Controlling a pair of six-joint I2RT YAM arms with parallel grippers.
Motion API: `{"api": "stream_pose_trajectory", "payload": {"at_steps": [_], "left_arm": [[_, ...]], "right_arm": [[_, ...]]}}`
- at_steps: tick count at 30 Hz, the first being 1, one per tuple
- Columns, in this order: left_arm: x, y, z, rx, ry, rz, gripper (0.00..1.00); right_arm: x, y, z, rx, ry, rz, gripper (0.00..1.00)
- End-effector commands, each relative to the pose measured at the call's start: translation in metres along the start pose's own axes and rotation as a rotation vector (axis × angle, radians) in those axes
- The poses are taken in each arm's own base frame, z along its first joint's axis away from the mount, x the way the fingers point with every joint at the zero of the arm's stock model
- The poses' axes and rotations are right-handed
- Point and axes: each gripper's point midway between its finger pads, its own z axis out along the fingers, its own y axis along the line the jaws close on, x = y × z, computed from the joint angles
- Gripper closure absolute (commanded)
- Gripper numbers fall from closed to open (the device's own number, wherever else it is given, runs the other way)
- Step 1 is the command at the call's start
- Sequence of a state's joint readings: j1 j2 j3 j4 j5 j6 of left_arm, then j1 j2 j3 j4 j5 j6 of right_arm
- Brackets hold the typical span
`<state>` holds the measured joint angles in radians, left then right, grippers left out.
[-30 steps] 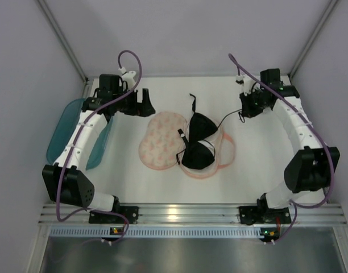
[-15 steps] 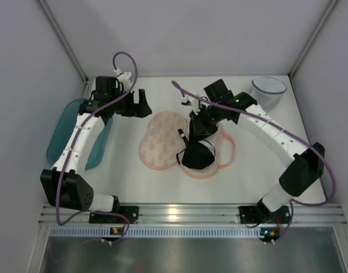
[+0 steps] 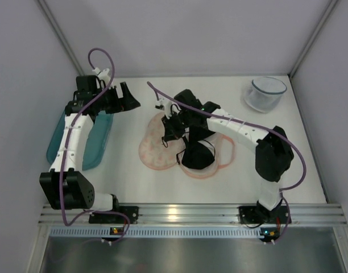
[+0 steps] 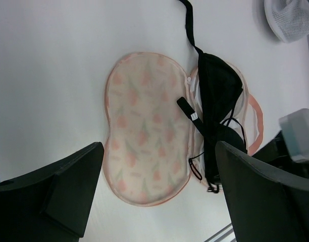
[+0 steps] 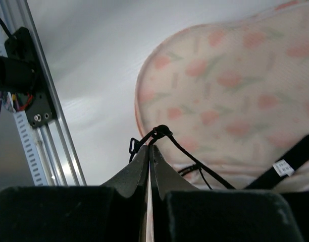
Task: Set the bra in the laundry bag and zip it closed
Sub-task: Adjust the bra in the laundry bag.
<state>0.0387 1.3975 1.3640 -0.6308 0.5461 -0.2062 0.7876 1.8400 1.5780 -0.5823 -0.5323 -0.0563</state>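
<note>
The laundry bag (image 3: 153,147) lies open mid-table; its printed left lobe is bare, and its pink-edged right lobe (image 3: 229,149) is under the black bra (image 3: 198,149). My right gripper (image 3: 169,128) hovers over the left lobe. In the right wrist view it (image 5: 150,147) is shut, pinching a thin black bra strap (image 5: 195,159) at its tips above the bag (image 5: 230,85). My left gripper (image 3: 126,96) stands open at the back left, holding nothing. Its wrist view looks down on the bag (image 4: 144,136) and the bra (image 4: 220,101) between its fingers (image 4: 68,191).
A teal bin (image 3: 63,136) sits along the left edge beneath the left arm. A translucent round tub (image 3: 265,94) stands at the back right, also in the left wrist view as the tub (image 4: 291,17). A metal rail (image 5: 38,131) runs along the near edge.
My right arm swung from the back right, across the bra, to above the bag's left lobe, still shut on the strap. The left arm drew back to the left. The tub came into view.
</note>
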Motion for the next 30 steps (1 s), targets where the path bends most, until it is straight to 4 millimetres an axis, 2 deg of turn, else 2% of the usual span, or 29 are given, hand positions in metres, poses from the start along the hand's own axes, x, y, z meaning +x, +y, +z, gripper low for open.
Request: {"api": "stream_pose_trajectory", "payload": {"at_steps": [1, 4, 6, 7, 8, 9, 11, 14, 15, 17, 18, 19, 20, 21, 22, 23, 24, 25, 26, 27, 28, 29, 30], "left_arm": [[-0.019, -0.016, -0.007, 0.06, -0.07, 0.026, 0.02], [-0.014, -0.013, -0.002, 0.06, -0.051, 0.02, 0.02], [-0.012, -0.011, 0.001, 0.06, -0.042, 0.014, 0.02], [-0.011, -0.01, 0.004, 0.066, -0.034, 0.012, 0.02], [-0.012, -0.011, 0.004, 0.075, -0.032, 0.015, 0.02], [-0.013, -0.012, 0.005, 0.082, -0.032, 0.015, 0.02], [-0.015, -0.013, 0.009, 0.1, -0.038, 0.013, 0.02], [-0.019, -0.015, 0.015, 0.124, -0.053, -0.005, 0.03], [-0.027, -0.018, 0.017, 0.139, -0.08, -0.006, 0.04], [-0.032, -0.022, 0.024, 0.191, -0.085, -0.012, 0.07], [-0.045, -0.027, 0.026, 0.211, -0.12, 0.001, 0.08], [-0.046, -0.027, 0.038, 0.212, -0.112, 0.003, 0.1], [-0.064, -0.027, 0.042, 0.181, -0.154, 0.032, 0.12], [-0.058, -0.039, 0.067, 0.201, -0.123, 0.052, 0.14], [-0.061, -0.042, 0.08, 0.197, -0.121, 0.064, 0.15], [-0.066, -0.048, 0.091, 0.192, -0.122, 0.081, 0.17], [-0.086, -0.051, 0.101, 0.14, -0.172, 0.105, 0.18], [-0.076, -0.059, 0.133, 0.143, -0.132, 0.113, 0.19], [-0.078, -0.063, 0.148, 0.125, -0.135, 0.126, 0.23], [-0.084, -0.056, 0.164, 0.05, -0.159, 0.139, 0.24], [-0.083, -0.073, 0.192, 0.053, -0.158, 0.165, 0.26], [-0.081, -0.078, 0.206, 0.04, -0.158, 0.176, 0.27], [-0.081, -0.083, 0.219, 0.03, -0.165, 0.178, 0.27]], "right_arm": [[-0.032, 0.021, 0.029, -0.084, -0.115, 0.031, 1.0], [-0.021, 0.011, 0.054, -0.066, -0.089, 0.1, 1.0], [-0.017, 0.002, 0.06, -0.041, -0.077, 0.126, 0.98], [-0.013, 0.0, 0.064, -0.035, -0.065, 0.137, 0.85], [-0.013, -0.003, 0.065, -0.016, -0.071, 0.139, 0.8], [-0.008, -0.005, 0.065, -0.003, -0.068, 0.147, 0.67], [-0.011, -0.01, 0.062, 0.024, -0.094, 0.148, 0.51], [-0.014, -0.012, 0.051, 0.039, -0.104, 0.146, 0.42], [-0.022, -0.01, 0.037, 0.049, -0.129, 0.132, 0.4], [-0.035, -0.026, 0.011, 0.099, -0.18, 0.114, 0.37], [-0.039, -0.033, -0.003, 0.124, -0.205, 0.112, 0.3], [-0.056, -0.032, -0.033, 0.147, -0.274, 0.088, 0.26], [-0.055, -0.055, -0.056, 0.196, -0.309, 0.119, 0.17], [-0.064, -0.058, -0.087, 0.226, -0.365, 0.114, 0.11], [-0.059, -0.084, -0.114, 0.285, -0.389, 0.149, 0.05], [-0.054, -0.096, -0.13, 0.331, -0.391, 0.142, 0.01], [-0.048, -0.107, -0.146, 0.378, -0.394, 0.151, 0.01], [-0.039, -0.11, -0.165, 0.415, -0.385, 0.157, 0.01], [-0.023, -0.131, -0.184, 0.489, -0.375, 0.178, 0.01], [-0.012, -0.138, -0.195, 0.521, -0.367, 0.21, 0.01], [-0.001, -0.147, -0.219, 0.576, -0.376, 0.211, 0.01], [0.016, -0.152, -0.224, 0.597, -0.352, 0.231, 0.01], [0.026, -0.157, -0.232, 0.625, -0.346, 0.245, 0.01]]}}
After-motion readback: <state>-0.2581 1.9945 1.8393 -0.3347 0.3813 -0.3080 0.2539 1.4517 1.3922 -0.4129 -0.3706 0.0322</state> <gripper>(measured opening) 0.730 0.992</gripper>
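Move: My right hand holds the bra's thin strap by its looped end; the spot for it on the laundry bag's open left flap is about 4 cm to my left and 8 down. The bra's cups lie 13 cm right and 4 ahead, the flap's middle 3 left and 4 ahead. From my left hand, the bra's far strap is some 17 cm ahead, 23 right and 17 below, the cups 7 back and 26 right. I lower the looped strap end about 7 cm and a little left onto the bag's open flap, then spread my right fingers to let it go and swing that hand up, right and forward, over 30 cm away, turning clockwise. Late on, my left hand reaches about 15 cm forward and nearly as far right towards the bra's far strap, its fingers partly closing on nothing. ##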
